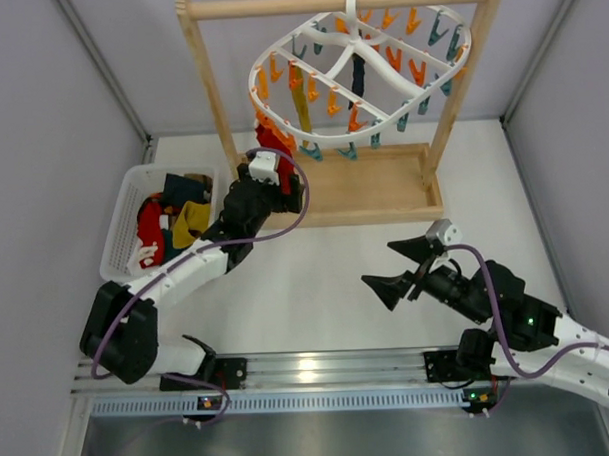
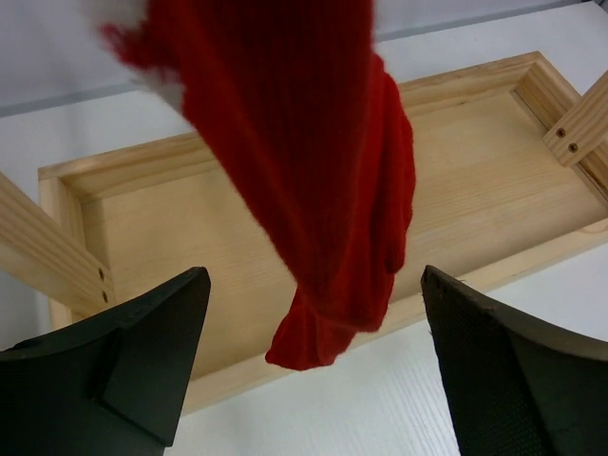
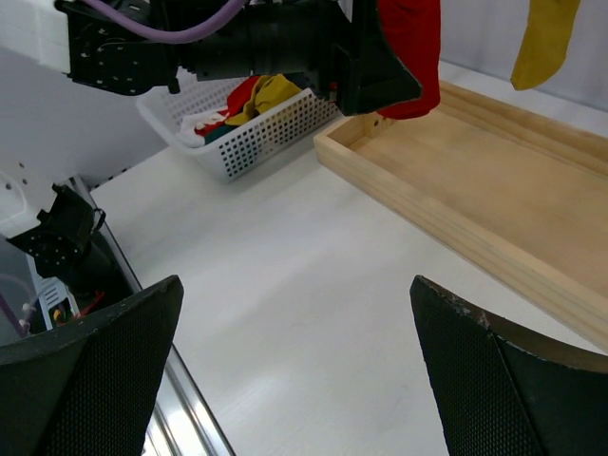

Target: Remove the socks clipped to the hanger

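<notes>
The white oval hanger [image 1: 318,27] hangs by its hook from the wooden bar, with orange and teal clips dangling all round it. A red sock [image 1: 273,141] hangs at its near left edge, a yellow sock [image 1: 300,106] beside it, and a dark sock [image 1: 357,81] near the middle. My left gripper [image 1: 273,174] stands open just below the red sock [image 2: 313,171], whose toe hangs between the spread fingers [image 2: 142,361] without touching them. My right gripper [image 1: 378,263] is open and empty over the bare table, well short of the rack.
A light wooden rack [image 1: 337,2] stands on a shallow wooden base tray [image 1: 373,186]. A white perforated basket [image 1: 124,224] at the left holds several socks. In the right wrist view the basket [image 3: 256,138], the tray [image 3: 494,180] and the yellow sock [image 3: 541,38] show.
</notes>
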You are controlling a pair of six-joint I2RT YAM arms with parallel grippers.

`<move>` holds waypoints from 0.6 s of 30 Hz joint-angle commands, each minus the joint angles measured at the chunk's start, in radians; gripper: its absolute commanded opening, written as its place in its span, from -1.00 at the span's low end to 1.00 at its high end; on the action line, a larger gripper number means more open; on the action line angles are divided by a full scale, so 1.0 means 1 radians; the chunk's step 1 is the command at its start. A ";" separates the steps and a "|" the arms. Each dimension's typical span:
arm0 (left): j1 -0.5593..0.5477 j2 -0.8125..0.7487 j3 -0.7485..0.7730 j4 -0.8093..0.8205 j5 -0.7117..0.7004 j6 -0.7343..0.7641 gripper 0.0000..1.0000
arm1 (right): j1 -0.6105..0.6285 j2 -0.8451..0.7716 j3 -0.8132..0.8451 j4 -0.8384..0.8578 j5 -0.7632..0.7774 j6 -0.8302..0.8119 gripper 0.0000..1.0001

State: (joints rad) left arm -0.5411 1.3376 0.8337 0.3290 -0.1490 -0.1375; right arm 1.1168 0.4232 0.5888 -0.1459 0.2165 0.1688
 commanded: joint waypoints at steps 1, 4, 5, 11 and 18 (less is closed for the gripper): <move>0.010 0.052 0.038 0.206 0.011 0.079 0.75 | -0.003 -0.031 0.003 -0.070 -0.032 0.009 0.99; 0.004 0.054 0.033 0.215 0.009 0.053 -0.04 | -0.002 -0.038 0.008 -0.080 -0.031 0.001 0.99; -0.011 0.035 0.024 0.228 -0.032 0.047 -0.25 | -0.003 -0.037 0.014 -0.077 -0.023 0.000 0.99; -0.169 0.005 0.018 0.235 -0.297 0.105 -1.00 | -0.003 -0.024 0.072 -0.058 0.015 -0.023 0.99; -0.408 0.078 0.093 0.232 -0.717 0.211 -1.00 | -0.003 0.009 0.176 -0.049 0.141 -0.012 0.99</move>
State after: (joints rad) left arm -0.8932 1.3930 0.8719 0.4873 -0.6407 0.0082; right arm 1.1168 0.4213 0.6849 -0.2173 0.2749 0.1585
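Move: The hanging part of the red sock is practically at the left gripper: its middle is about 1 cm ahead and 5 cm above, with the lower end already between the open fingers. From that gripper, the yellow sock hangs about 12 cm ahead, 4 cm right and 8 cm higher; the laundry basket sits 27 cm left, 5 cm back and 20 cm lower. The red sock is some 19 cm ahead and 17 cm left of the right gripper, level with it. Ease the left gripper about 1 cm forward and down, shutting the fingers on the red sock's lower end, then pull it right, back and up, some 8 cm in all, away from its clips on the hanger, while the fingertips tip up about 10 degrees. Late on, raise the open, empty right gripper about 3 cm. ##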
